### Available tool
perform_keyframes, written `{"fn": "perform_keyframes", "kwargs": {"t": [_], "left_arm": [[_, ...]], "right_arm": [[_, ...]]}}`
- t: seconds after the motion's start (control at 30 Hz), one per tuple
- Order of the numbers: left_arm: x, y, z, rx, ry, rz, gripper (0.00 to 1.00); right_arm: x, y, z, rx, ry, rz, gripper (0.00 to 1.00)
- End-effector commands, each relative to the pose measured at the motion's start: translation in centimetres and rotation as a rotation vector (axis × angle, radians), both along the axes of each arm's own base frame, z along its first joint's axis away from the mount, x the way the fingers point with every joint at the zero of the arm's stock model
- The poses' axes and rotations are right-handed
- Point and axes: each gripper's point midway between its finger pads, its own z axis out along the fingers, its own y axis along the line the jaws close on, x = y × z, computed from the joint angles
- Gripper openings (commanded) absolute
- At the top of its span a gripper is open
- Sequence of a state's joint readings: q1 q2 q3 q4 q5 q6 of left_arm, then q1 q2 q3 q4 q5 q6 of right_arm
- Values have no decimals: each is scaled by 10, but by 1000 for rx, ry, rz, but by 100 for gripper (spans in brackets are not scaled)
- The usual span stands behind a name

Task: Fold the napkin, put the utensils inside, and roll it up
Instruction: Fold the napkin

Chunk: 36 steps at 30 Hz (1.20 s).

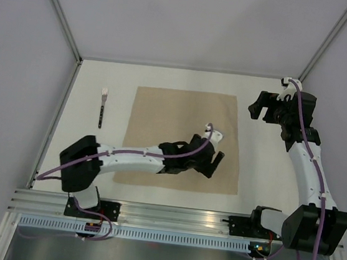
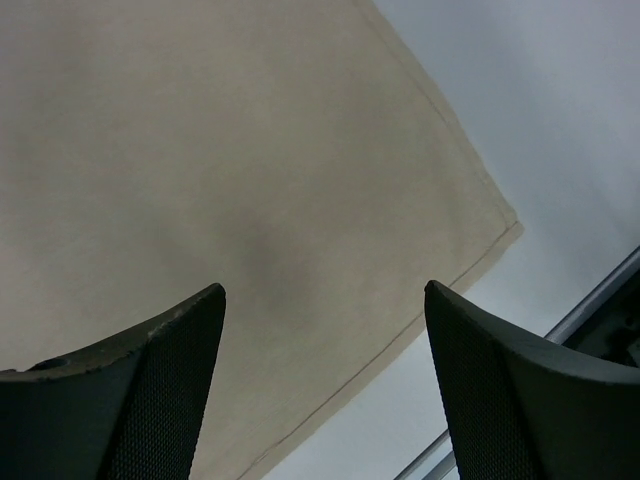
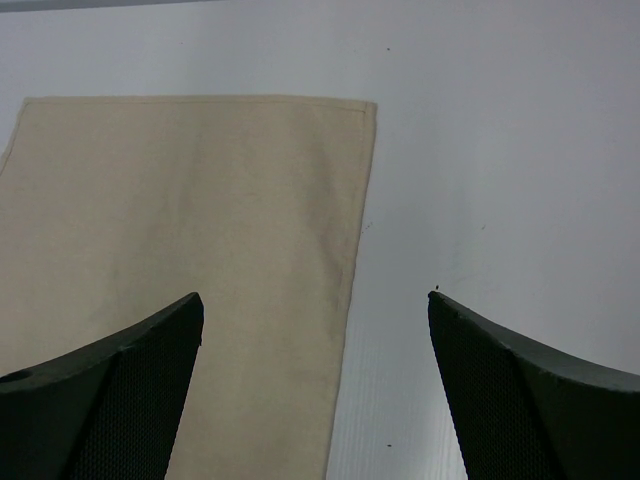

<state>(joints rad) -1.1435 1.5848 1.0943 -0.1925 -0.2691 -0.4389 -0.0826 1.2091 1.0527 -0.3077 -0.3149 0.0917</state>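
The beige napkin [image 1: 174, 124] lies flat and unfolded in the middle of the white table. A fork [image 1: 103, 107] with a dark handle lies to its left, tines pointing away from me. My left gripper [image 1: 215, 162] hovers over the napkin's near right part, open and empty. In the left wrist view the napkin [image 2: 250, 170] fills the left side, and its near right corner lies just beyond my left gripper [image 2: 322, 288]. My right gripper [image 1: 255, 108] hangs off the napkin's far right corner, open. In the right wrist view my right gripper [image 3: 314, 297] straddles the edge of the napkin [image 3: 190, 220].
An aluminium rail [image 1: 170, 216] runs along the near table edge, also showing as the rail [image 2: 590, 300] in the left wrist view. Pale walls with metal posts close in the table on the left, far and right sides.
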Motion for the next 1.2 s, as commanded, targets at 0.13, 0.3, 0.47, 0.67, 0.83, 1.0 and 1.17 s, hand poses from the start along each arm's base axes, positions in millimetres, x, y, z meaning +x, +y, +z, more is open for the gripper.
{"fn": "perform_keyframes", "kwargs": {"t": [0.13, 0.3, 0.47, 0.67, 0.83, 1.0, 1.17], "left_arm": [[-31, -112, -15, -21, -58, -111, 78], [-52, -143, -36, -6, -33, -171, 69], [-67, -159, -60, 26, -25, -214, 63], [-77, -172, -75, 43, -23, -248, 61], [-79, -172, -87, 55, -5, -249, 60], [-82, -172, -95, 66, 6, -256, 56], [-85, -173, -104, 79, 14, -263, 47]], "right_arm": [[5, -1, 8, -3, -10, -3, 98], [5, -1, 7, -1, -8, -4, 98], [6, -1, 4, 2, 0, -2, 98], [7, -1, 3, 3, 6, 0, 98], [7, -1, 2, 4, 7, 1, 98], [7, 0, 1, 9, 11, 4, 98], [7, 0, 0, 8, 13, 5, 98]]}}
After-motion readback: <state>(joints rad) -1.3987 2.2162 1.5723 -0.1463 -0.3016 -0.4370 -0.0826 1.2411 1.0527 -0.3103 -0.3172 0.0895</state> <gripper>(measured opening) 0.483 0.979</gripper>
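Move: For my left hand, the napkin's near right corner lies some 16 cm to the right, 8 cm back and about 12 cm below. The napkin's middle is about 14 cm ahead and 7 cm to the left, its far right corner roughly 36 cm ahead and 16 cm to the right. From my right hand, that near corner is some 26 cm back, 5 cm left and 23 cm below. I sweep my open left hand about 16 cm to the right, sinking some 10 cm and drawing back about 8, quickly at first and then mostly straight down, until the fingertips come close around the napkin's near right corner. On the way the hand turns clockwise about 15 degrees and the fingers narrow to roughly half open, not yet shut on the cloth. ##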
